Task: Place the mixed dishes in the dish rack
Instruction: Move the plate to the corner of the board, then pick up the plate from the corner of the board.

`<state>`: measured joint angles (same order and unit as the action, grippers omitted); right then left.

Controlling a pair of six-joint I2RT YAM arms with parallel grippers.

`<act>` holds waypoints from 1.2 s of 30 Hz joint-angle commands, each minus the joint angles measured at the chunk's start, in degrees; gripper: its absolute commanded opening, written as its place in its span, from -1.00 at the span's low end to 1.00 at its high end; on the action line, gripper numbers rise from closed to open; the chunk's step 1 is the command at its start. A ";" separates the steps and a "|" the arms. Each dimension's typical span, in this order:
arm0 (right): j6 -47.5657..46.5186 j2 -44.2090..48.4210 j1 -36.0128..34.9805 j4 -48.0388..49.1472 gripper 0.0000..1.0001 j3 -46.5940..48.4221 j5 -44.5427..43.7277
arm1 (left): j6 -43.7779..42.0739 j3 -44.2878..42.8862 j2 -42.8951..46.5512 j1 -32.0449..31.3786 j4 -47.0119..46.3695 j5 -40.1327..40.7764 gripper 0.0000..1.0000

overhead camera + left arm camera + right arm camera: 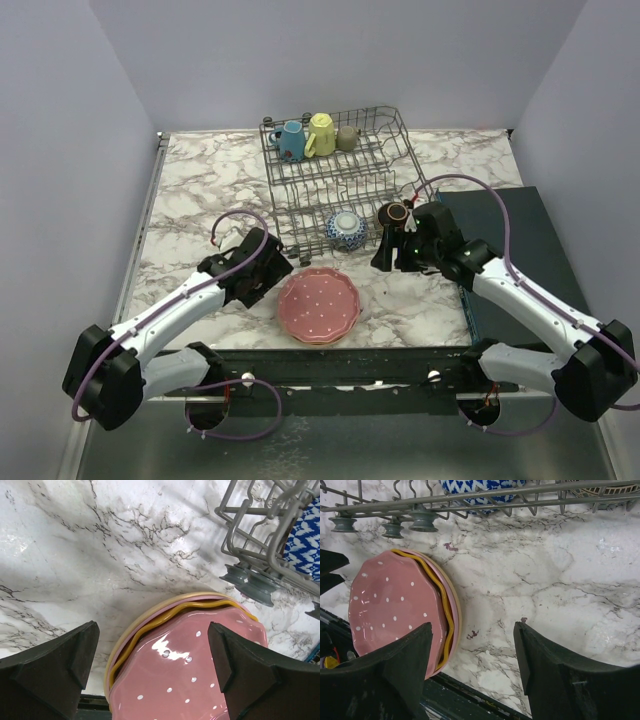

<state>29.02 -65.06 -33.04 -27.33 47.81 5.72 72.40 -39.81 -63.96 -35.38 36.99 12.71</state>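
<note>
The grey wire dish rack (pixel 335 170) stands at the back of the marble table. Along its far side sit a blue mug (pixel 292 140), a pale yellow mug (pixel 321 133) and a grey-beige mug (pixel 347 138). At its near end sit a blue-white patterned bowl (pixel 346 229) and a dark brown bowl (pixel 394 214). A stack of plates lies in front of the rack, with a pink dotted plate (pixel 318 305) on top and a scalloped orange-yellow plate (pixel 150 624) under it. My left gripper (pixel 270 270) hangs open at the stack's left edge. My right gripper (pixel 392 255) is open over bare marble to the stack's right.
A dark flat box (pixel 515 245) lies on the right, under my right arm. The rack's round feet (pixel 250 582) stand close behind the plates. A dark rail (pixel 340 365) runs along the table's near edge, and walls close in on three sides.
</note>
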 commanded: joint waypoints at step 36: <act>5.63 -10.43 -3.46 4.35 -0.06 0.04 12.77 | -14.25 3.22 7.33 -0.05 5.46 -13.15 -0.01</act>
<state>33.71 -75.46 -36.05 -24.47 48.40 18.57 58.85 -37.17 -55.31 -35.38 42.96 -1.89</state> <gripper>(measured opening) 0.475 0.524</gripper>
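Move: The stacked pink plate's middle lies about 12 cm right of the left hand and 5 cm back, some 6 cm lower; from the right hand it is roughly 19 cm left, 10 cm back and 12 cm down. The rack's near left corner stands 8 cm ahead and 7 cm right of the left hand. From the right hand, the blue patterned bowl is about 11 cm ahead and 12 cm left, the dark cup 15 cm straight ahead. Back by about 6 cm the left hand swings along the left rim of the plate stack, rising a little over 2 cm before sinking again, turning some 20 degrees clockwise while its wide-open fingers narrow to about half. The right hand closes in from the other side, left about 5 cm and also back and down, tipping its fingers steeper and narrowing them; no grip on the plate can be seen. ##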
